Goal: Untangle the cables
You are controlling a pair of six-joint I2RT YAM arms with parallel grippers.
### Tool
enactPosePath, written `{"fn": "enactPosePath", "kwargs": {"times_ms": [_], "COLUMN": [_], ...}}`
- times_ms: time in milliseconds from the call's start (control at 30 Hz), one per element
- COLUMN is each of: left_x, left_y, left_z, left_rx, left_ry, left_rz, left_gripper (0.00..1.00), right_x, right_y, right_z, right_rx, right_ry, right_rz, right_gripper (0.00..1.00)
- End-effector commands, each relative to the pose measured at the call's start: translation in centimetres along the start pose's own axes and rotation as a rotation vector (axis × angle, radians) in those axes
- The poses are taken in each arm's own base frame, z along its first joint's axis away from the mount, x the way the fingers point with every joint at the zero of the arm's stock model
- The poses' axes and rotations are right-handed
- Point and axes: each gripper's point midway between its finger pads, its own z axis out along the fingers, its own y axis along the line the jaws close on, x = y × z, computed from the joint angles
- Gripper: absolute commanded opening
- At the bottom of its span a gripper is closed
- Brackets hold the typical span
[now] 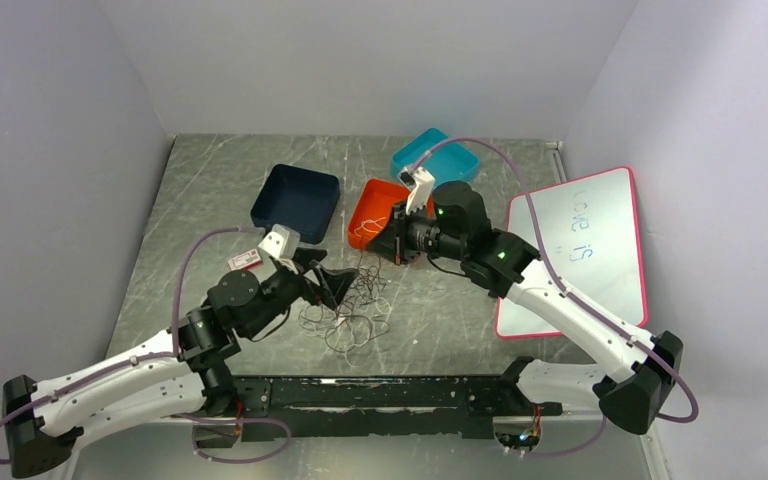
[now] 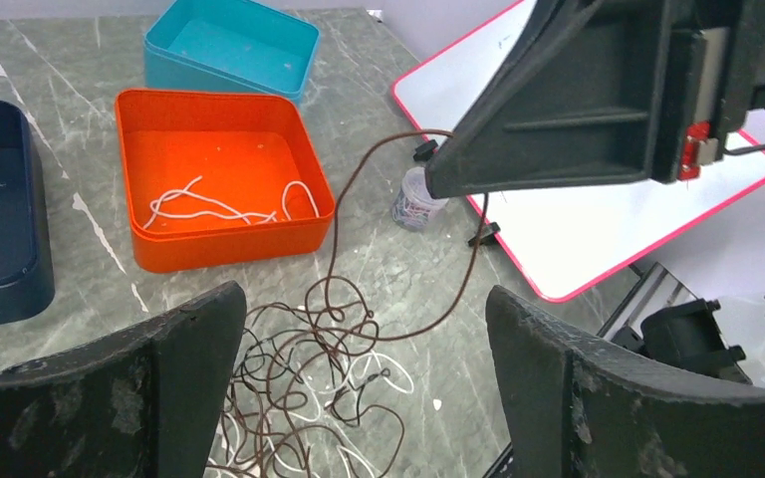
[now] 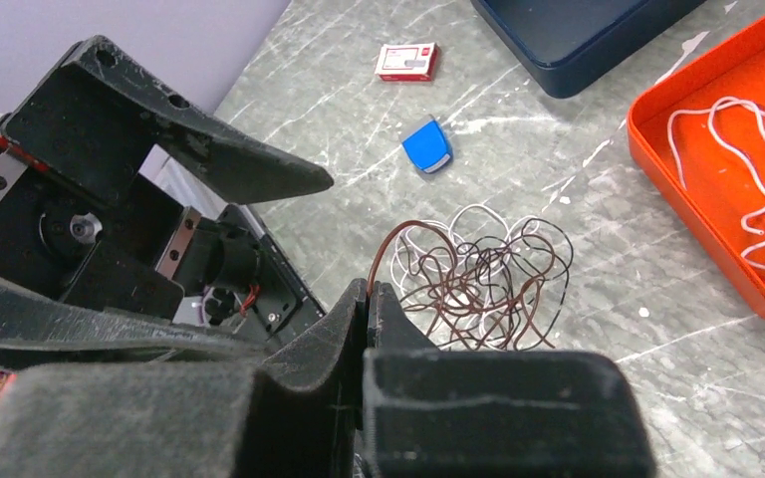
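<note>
The cables lie in a tangle of brown, black and white loops on the table between the arms. My left gripper is open and empty well above the tangle, one finger on each side. My right gripper is shut on one brown cable, pinched at the fingertips. That cable runs up from the pile to the right gripper. The pile also shows in the right wrist view. A white cable lies alone in the orange tray.
A navy tray, the orange tray and a teal tray stand at the back. A pink-rimmed whiteboard lies at the right. A small red-and-white box, a blue object and a small jar lie nearby.
</note>
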Motion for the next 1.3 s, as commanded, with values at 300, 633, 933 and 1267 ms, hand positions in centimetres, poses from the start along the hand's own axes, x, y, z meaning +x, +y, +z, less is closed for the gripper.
{"fn": "enactPosePath", "kwargs": {"times_ms": [300, 633, 933, 1267], "left_x": [1.4, 2.0, 6.9, 14.4], "left_y": [-1.7, 0.4, -1.1, 0.2], "left_z": [3.3, 5.0, 6.5, 5.5], "left_rx": [0.073, -0.044, 0.067, 0.072], "left_ry": [0.022, -0.003, 0.101, 0.238], "left_rz": [0.065, 0.095, 0.063, -0.087], "left_gripper": [0.97, 0.97, 0.80, 0.64], "right_x": [-2.2, -2.4, -5.1, -10.1], "right_y": [2.2, 4.1, 6.8, 10.3], "right_z": [1.3, -0.7, -3.0, -7.1], "right_rx": [-0.092, -0.159, -0.240, -0.325], "right_ry": [-0.062, -0.056, -0.125, -0.280], "right_rz": [0.069, 0.106, 0.113, 0.087], "right_gripper": [0.00, 0.00, 0.00, 0.00]}}
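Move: The cable tangle's middle lies on the table about 4 cm ahead of the open left hand, level with it sideways and some 24 cm below. The blue block stands about 7 cm farther out than the tangle and 16 cm to its left; the orange box is roughly 29 cm ahead and 10 cm right of the left hand. From the right hand, which already holds a brown cable up, the tangle is about 2 cm ahead, 5 cm left and 26 cm below. The left hand sinks about 14 cm in two dips with a slight rise between them, edging some 6 cm to the right, down towards the tangle beneath the raised brown cable, its fingers tipping down by roughly 15 degrees and closing partway from wide open without shutting. The right hand keeps its pinch on the brown cable and, after a tiny dip, draws it up about 10 cm and slightly back from the tangle, its left-pointing fingers tilting upward. ##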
